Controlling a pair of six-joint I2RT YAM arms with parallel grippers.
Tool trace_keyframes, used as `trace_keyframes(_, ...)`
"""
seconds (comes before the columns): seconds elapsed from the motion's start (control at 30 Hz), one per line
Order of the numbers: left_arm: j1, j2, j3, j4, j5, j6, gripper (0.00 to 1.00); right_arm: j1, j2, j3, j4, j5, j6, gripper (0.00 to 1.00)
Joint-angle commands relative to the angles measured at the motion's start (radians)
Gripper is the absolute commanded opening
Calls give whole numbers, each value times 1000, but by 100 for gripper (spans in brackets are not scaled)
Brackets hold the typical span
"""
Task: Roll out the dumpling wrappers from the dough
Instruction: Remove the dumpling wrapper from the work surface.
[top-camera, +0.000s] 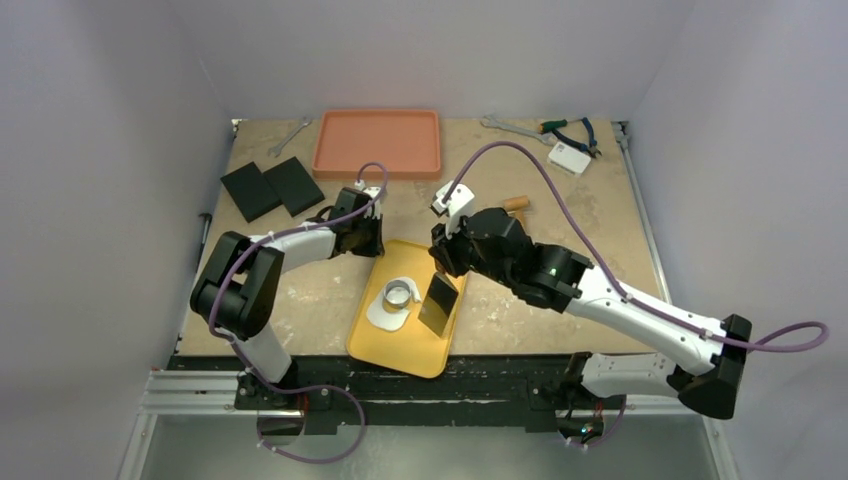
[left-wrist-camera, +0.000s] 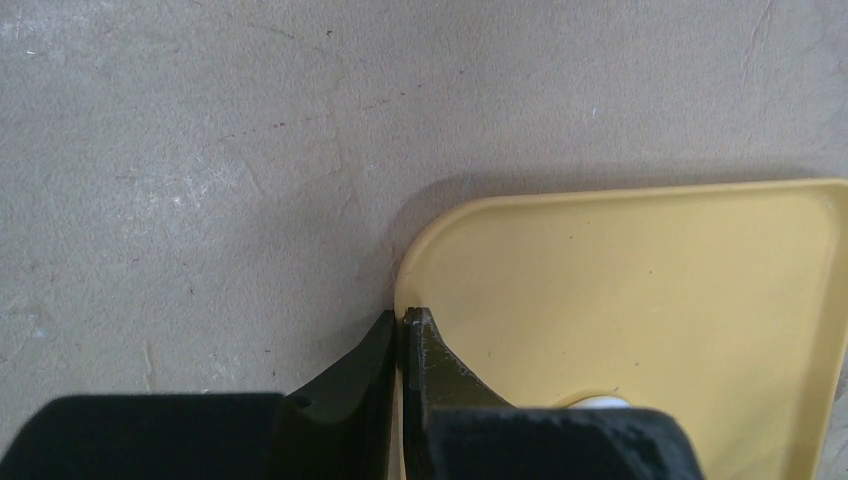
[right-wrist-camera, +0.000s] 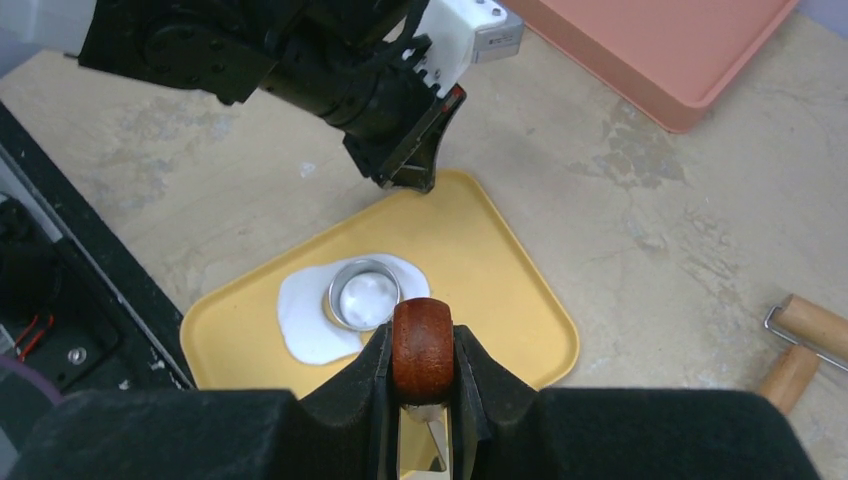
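Note:
A yellow tray holds a flattened white sheet of dough. A metal ring cutter stands on the sheet. Inside the ring shows a round white disc, a dumpling wrapper; I cannot tell whether it is cut free. My left gripper is shut on the tray's far left corner rim. Above the tray's right side, my right gripper is shut on the red-brown wooden handle of a scraper, its dark blade hanging beside the ring.
A salmon tray sits at the back. Two black pads lie at the left. A wooden rolling pin lies right of the yellow tray. Wrenches, pliers and a white box lie at the back right.

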Motion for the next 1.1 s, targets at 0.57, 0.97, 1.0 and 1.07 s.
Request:
trace_keyframes(0.57, 8, -28, -24, -62, 17, 9, 0, -50, 109, -16, 211, 297, -57, 0)
trace_keyframes(0.97, 8, -18, -20, -61, 23, 12, 0, -53, 147, -11, 309, 341, -162, 0)
trace_keyframes(1.0, 8, -18, -19, -61, 23, 12, 0, -54, 156, -11, 317, 334, -154, 0)
trace_keyframes(1.07, 8, -18, -19, -61, 24, 14, 0, -54, 171, -20, 338, 331, -142, 0)
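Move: The metal ring standing on the dough, beside which the scraper is to work, lies about 5 cm ahead of the right hand, 5 cm to its left and some 24 cm below; the hand grips the handle and the blade hangs down to the tray. The white dough's middle is roughly 3 cm ahead, 7 cm left; the yellow tray's middle about 3 cm ahead, 3 cm left. From the left hand, the ring is about 8 cm back, 4 cm right. The scraper blade, still reaching down to the yellow tray, is drawn forward along it and up close beside the metal ring's right side, the right hand going forward about 7 cm nearly level. Its wrist turns some 15 degrees clockwise while the fingers tip up about 10 degrees, keeping their grip on the handle. The left hand stays in place, still pinching the tray's far left corner rim. ##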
